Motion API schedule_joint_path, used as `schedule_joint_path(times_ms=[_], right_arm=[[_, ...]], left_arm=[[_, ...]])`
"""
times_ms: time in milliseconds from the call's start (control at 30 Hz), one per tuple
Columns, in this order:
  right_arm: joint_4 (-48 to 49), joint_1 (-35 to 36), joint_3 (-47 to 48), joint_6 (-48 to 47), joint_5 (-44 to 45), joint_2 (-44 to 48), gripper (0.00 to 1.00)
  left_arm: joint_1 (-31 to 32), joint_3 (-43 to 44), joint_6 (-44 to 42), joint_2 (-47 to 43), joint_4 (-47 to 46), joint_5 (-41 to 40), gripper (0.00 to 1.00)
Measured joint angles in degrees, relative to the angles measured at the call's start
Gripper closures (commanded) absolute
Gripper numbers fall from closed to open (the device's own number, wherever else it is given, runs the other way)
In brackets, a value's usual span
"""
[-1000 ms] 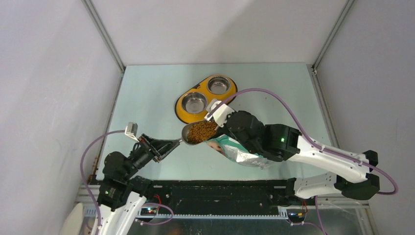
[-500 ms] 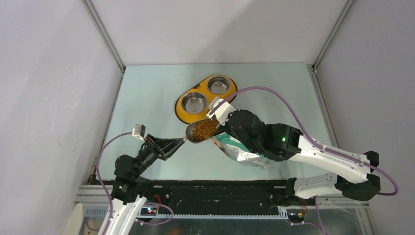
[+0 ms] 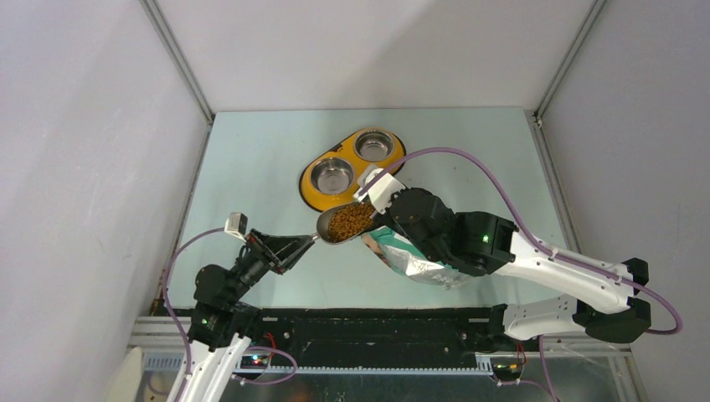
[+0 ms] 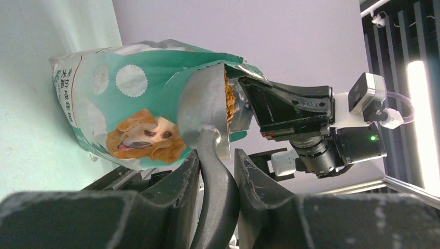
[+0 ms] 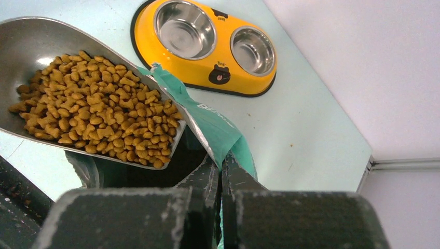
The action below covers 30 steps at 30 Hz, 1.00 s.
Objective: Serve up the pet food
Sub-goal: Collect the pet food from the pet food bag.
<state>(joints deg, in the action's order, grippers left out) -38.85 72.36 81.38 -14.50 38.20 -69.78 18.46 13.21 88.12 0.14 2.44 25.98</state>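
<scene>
The pet food (image 3: 349, 221) is a heap of brown kibble lying in a grey metal scoop (image 3: 331, 228), which hangs just above the mouth of the teal-and-white bag (image 3: 410, 261). My left gripper (image 4: 217, 155) is shut on the scoop's dark handle (image 4: 218, 192), left of the bag. In the right wrist view the kibble (image 5: 93, 114) fills the scoop (image 5: 31, 46) close to its rim. My right gripper (image 5: 222, 162) is shut on the bag's upper edge (image 5: 218, 124), holding the mouth open. The inside of the bag is dark.
A yellow double feeder (image 3: 311, 195) with two bare steel bowls (image 3: 333, 176) (image 3: 373, 146) lies just beyond the scoop. White walls enclose the pale green table (image 3: 251, 167) on three sides. The right arm (image 3: 469, 239) stretches over the bag from the right.
The left arm has carried the filled scoop slightly right and away from me, toward the feeder; its wrist shifted right. The right gripper and bag have barely moved.
</scene>
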Motion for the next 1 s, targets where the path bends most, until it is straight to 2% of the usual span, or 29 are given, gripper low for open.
schedule_joint_path(times_ms=[333,733,1000], right_arm=[[-0.35,-0.02,0.0,0.35,1.55,0.9,1.0],[-0.76,-0.13,0.0,0.35,3.04,1.86,1.0],[-0.81,-0.28,0.17,1.03,3.74,1.86,1.0]], left_arm=[[0.0,7.17,-1.75,0.0,10.1,-2.45,1.0],[0.0,8.94,-2.29,0.0,10.67,-4.09,1.0],[-0.42,11.61,-3.72,0.02,11.13,-8.31,1.0]])
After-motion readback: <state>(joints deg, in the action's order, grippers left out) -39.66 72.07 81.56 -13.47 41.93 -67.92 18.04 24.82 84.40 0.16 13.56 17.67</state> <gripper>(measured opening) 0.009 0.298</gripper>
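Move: The nearer steel bowl of the yellow feeder, where the pet food is due, stands about 31 cm ahead of the left hand, nearly straight out, and 24 cm lower. The loaded scoop pan is some 6 cm ahead and 9 cm right of that hand; the bag mouth is about 6 cm ahead and 13 cm right, roughly level. From the right hand, the mouth is 5 cm left, 1 cm back and 5 cm lower, the bowl 26 cm ahead, 15 cm left and 31 cm below. The scoop, already full of kibble and with its tip still at the bag mouth, is lifted clear by the left hand, which keeps its grip on the handle, rising about 4.5 cm and easing some 2.5 cm left while turning slightly counter-clockwise. The right hand keeps pinching the bag's rim and draws it about 2 cm right and a little up, away from the scoop. ##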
